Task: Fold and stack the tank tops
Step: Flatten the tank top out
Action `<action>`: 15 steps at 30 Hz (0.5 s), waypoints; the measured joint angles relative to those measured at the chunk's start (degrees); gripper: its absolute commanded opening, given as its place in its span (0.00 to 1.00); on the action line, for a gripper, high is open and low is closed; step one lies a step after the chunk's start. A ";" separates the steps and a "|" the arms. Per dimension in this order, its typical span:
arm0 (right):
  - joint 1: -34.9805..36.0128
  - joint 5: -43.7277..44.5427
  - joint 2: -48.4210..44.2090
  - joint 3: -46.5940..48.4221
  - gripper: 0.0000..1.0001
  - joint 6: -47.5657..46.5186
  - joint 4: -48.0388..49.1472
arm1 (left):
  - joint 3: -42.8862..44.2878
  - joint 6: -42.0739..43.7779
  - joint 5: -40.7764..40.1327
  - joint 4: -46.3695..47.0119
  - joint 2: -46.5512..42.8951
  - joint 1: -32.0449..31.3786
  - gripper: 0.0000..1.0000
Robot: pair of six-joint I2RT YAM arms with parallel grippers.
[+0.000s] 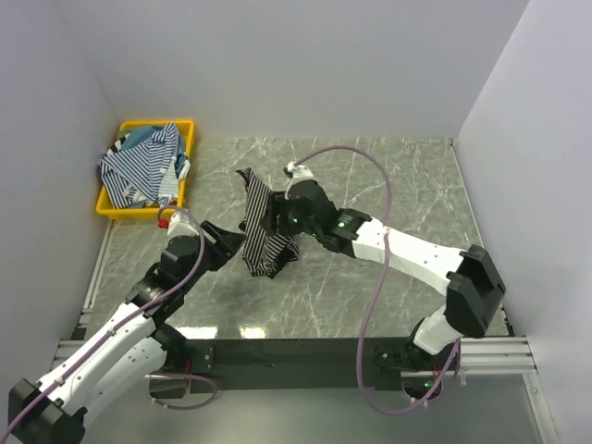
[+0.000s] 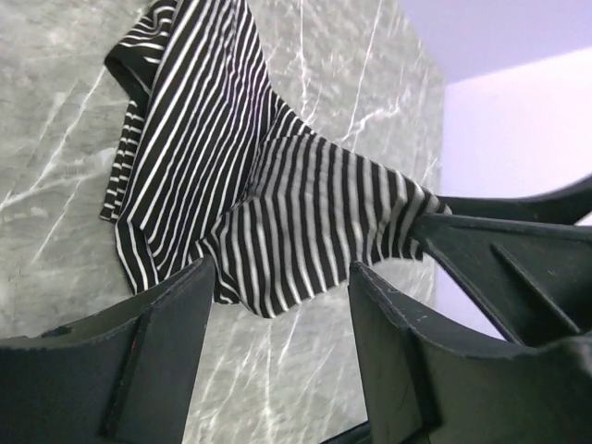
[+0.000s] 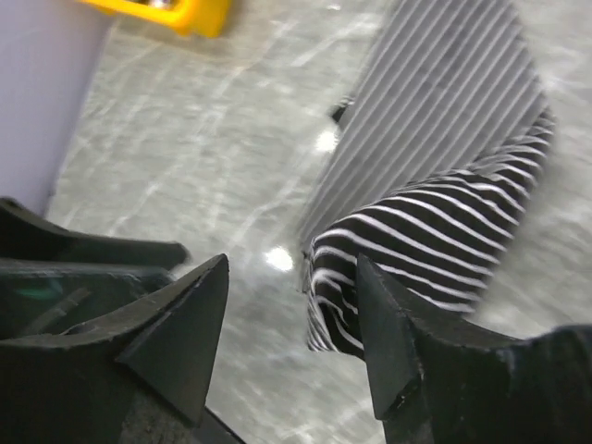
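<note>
A black tank top with thin white stripes [image 1: 262, 229] lies crumpled on the marble table [image 1: 388, 176], one strip of it reaching toward the back. In the left wrist view the same top [image 2: 213, 166] spreads beyond my left gripper [image 2: 282, 277], which is open with only table between its fingers. My right gripper [image 3: 292, 268] is open too; the striped fabric [image 3: 435, 231] bunches beside its right finger [image 3: 398, 342], not pinched. From above, the left gripper [image 1: 233, 244] and the right gripper [image 1: 285, 222] flank the top. Blue-and-white striped tank tops [image 1: 139, 168] are heaped in the bin.
The yellow plastic bin [image 1: 139, 213] stands at the back left against the wall, with its corner [image 3: 185, 11] showing in the right wrist view. Grey walls close in the table on three sides. A purple cable [image 1: 384, 231] loops over the right arm.
</note>
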 measured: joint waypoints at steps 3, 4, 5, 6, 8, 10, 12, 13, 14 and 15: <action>-0.37 4.31 -4.94 -5.18 0.69 0.48 0.61 | 1.18 2.12 1.55 -0.11 2.34 -0.70 0.67; -0.70 5.44 -6.75 -7.08 0.69 0.81 1.18 | 1.38 3.23 2.40 0.35 3.54 -1.55 0.68; -1.25 6.27 -8.46 -8.92 0.68 1.22 1.75 | 1.38 4.39 2.99 0.85 4.81 -2.73 0.69; -1.88 6.88 -9.99 -10.51 0.68 1.66 2.05 | 1.38 4.98 3.50 1.11 5.75 -3.78 0.69; -2.93 8.24 -11.47 -12.61 0.68 2.43 2.64 | 1.38 6.80 4.87 1.73 7.93 -6.27 0.69; -3.80 10.43 -12.35 -15.37 0.68 3.50 3.72 | 1.42 8.09 5.60 2.49 9.90 -8.39 0.69; -4.55 12.15 -13.55 -19.28 0.68 4.59 4.46 | 1.86 8.94 5.79 2.91 11.82 -10.40 0.69; -4.79 12.66 -14.21 -21.03 0.68 4.96 4.44 | 2.25 9.09 5.77 2.93 12.87 -11.52 0.69; -5.18 13.11 -15.02 -22.95 0.68 5.44 4.33 | 2.62 9.16 5.75 2.99 13.68 -12.59 0.69; -5.99 13.35 -16.00 -25.07 0.68 5.92 4.46 | 3.13 9.07 5.40 3.17 14.69 -13.99 0.68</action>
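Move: The tank top is still bunched, its near part raised by the right fingers. Its middle lies about 15 cm ahead of the left hand, 6 cm to its right and some 16 cm below. From the right hand it is roughly 11 cm ahead, 1 cm left and 18 cm down. The yellow bin is about 38 cm to the left of the tank top and 18 cm farther out. The tank top's raised corner comes free of the right hand's already open fingers, as that hand swings about 12 cm to the right, first level, then sinking some 6 cm, over the cloth's right part. The left hand, also open, moves about 8 cm right, back and down towards the cloth's near edge. Both wrists turn clockwise, roughly 20 degrees, with fingers staying open. ##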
